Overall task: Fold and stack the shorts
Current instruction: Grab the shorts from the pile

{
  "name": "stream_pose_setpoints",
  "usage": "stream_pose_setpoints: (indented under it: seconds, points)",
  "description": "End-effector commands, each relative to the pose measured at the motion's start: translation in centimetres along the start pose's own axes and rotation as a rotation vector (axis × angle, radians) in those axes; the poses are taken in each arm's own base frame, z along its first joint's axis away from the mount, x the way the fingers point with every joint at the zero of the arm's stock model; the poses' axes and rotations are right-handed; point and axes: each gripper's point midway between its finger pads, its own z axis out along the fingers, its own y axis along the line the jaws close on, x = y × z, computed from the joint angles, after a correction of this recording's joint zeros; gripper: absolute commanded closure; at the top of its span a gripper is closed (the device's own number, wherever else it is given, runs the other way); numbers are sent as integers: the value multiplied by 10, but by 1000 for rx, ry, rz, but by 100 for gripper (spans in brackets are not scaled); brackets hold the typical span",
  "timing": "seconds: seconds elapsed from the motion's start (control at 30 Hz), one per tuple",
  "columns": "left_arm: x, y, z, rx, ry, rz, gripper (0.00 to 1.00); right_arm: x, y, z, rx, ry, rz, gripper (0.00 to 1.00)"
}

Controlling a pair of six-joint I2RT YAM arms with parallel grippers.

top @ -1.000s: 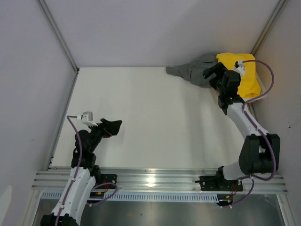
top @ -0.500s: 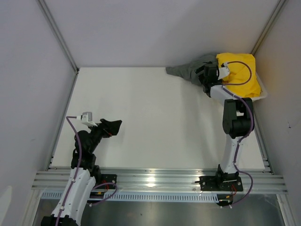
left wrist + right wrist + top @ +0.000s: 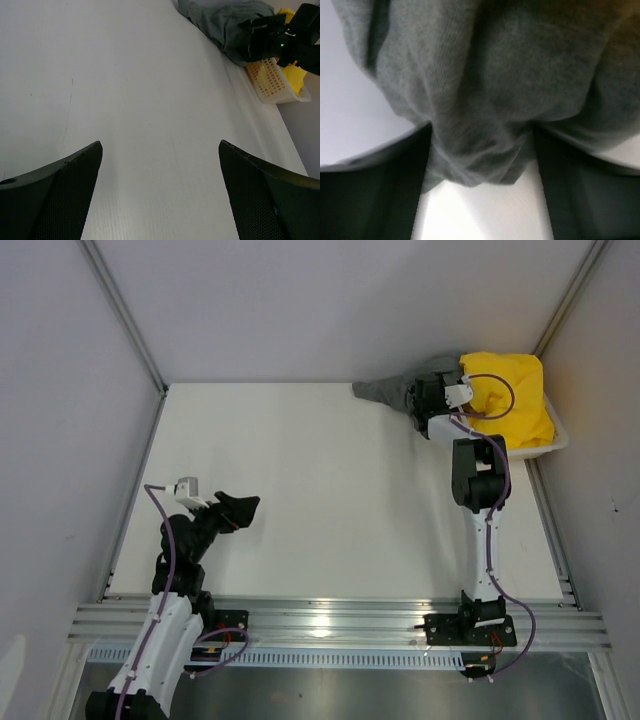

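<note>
The dark grey shorts (image 3: 392,390) lie crumpled at the table's far right, spilling from the basket onto the table; they also show in the left wrist view (image 3: 220,20). The yellow shorts (image 3: 515,400) are heaped in the basket. My right gripper (image 3: 425,397) is down on the grey shorts (image 3: 485,75), its jaws wide apart with a bunched fold of the cloth between them (image 3: 482,131). My left gripper (image 3: 245,505) hovers open over bare table at the near left, nothing between its fingers (image 3: 160,145).
A white mesh basket (image 3: 555,440) sits in the far right corner against the wall, its side visible in the left wrist view (image 3: 272,82). White walls close in the table at the back and on both sides.
My right arm has swung left from over the yellow shorts to the grey shorts and lowered onto them; its jaws have started narrowing. The left arm has stayed still.
</note>
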Motion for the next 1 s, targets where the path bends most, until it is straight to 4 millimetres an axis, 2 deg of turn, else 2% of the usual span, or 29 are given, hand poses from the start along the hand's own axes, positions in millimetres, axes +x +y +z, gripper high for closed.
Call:
stream_pose_setpoints:
  seconds: [0.0, 0.07, 0.1, 0.2, 0.27, 0.3, 0.37, 0.4, 0.5, 0.53, 0.6, 0.63, 0.7, 0.73, 0.83, 0.87, 0.93, 0.97]
  points:
    - [-8, -1, 1, 1, -23, 12, 1, -27, 26, 9, -61, -120, 69, 37]
    - [-8, -1, 1, 1, -25, 14, 1, -31, 38, 4, -91, -119, 65, 57]
    - [-7, 0, 1, -1, -23, 15, 1, -34, 47, 0, -116, -128, 50, 72]
    - [-8, -2, 1, 4, -26, 15, 1, -49, 73, -17, -175, -141, 21, 100]
    - [-8, -2, 1, 6, -27, 14, 1, -56, 86, -28, -209, -136, 14, 100]
    - [-8, -3, 1, 8, -26, 13, 1, -70, 101, -42, -243, -144, 21, 100]
    - [-9, -4, 0, 12, -28, 11, 1, -84, 119, -58, -295, -144, 2, 100]
    - [-9, -5, 0, 17, -28, 14, 1, -104, 136, -76, -339, -162, 9, 100]
    - [-10, -6, -1, 19, -34, 13, 1, -129, 170, -111, -458, -160, -29, 100]
    - [-10, -6, -1, 21, -34, 13, 1, -152, 190, -136, -516, -178, -13, 100]
    - [-12, -7, -2, 22, -41, 12, 1, -167, 211, -165, -597, -158, -22, 100]
    - [-14, -9, -2, 27, -46, 15, 1, -188, 228, -196, -659, -175, -6, 100]
    - [-13, -10, -3, 33, -45, 16, 1, -200, 244, -230, -729, -171, -23, 100]
    - [-14, -10, -3, 32, -50, 17, 1, -214, 258, -265, -796, -175, -21, 100]
    - [-15, -11, -4, 32, -53, 17, 1, -230, 271, -318, -889, -177, -35, 100]
    - [-15, -11, -4, 33, -54, 18, 1, -240, 274, -348, -929, -173, -28, 100]
    - [-16, -12, -4, 35, -54, 18, 1, -242, 274, -376, -964, -127, -21, 100]
    - [-16, -12, -4, 34, -52, 18, 1, -247, 271, -404, -1000, -116, -7, 100]
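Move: The grey shorts lie bunched at the right hand's fingers, which already straddle their near edge; their middle is about 5 cm ahead, 3 cm to the left and 2 cm lower. The yellow shorts are some 18 cm to its right and 1 cm ahead, heaped in the white basket, whose middle is roughly 20 cm right and 1 cm back. From the left hand the grey shorts lie about 44 cm ahead and 38 cm right. Creeping barely 1 cm forward, the right hand shuts its wide-open fingers on the near fold of the grey shorts and pinches it. Then it climbs, slowly at first and soon fast, about 42 cm up off the table, drawing back some 13 cm and drifting left late in the rise, while the fingers tip upward and swing counter-clockwise, keeping their hold. ##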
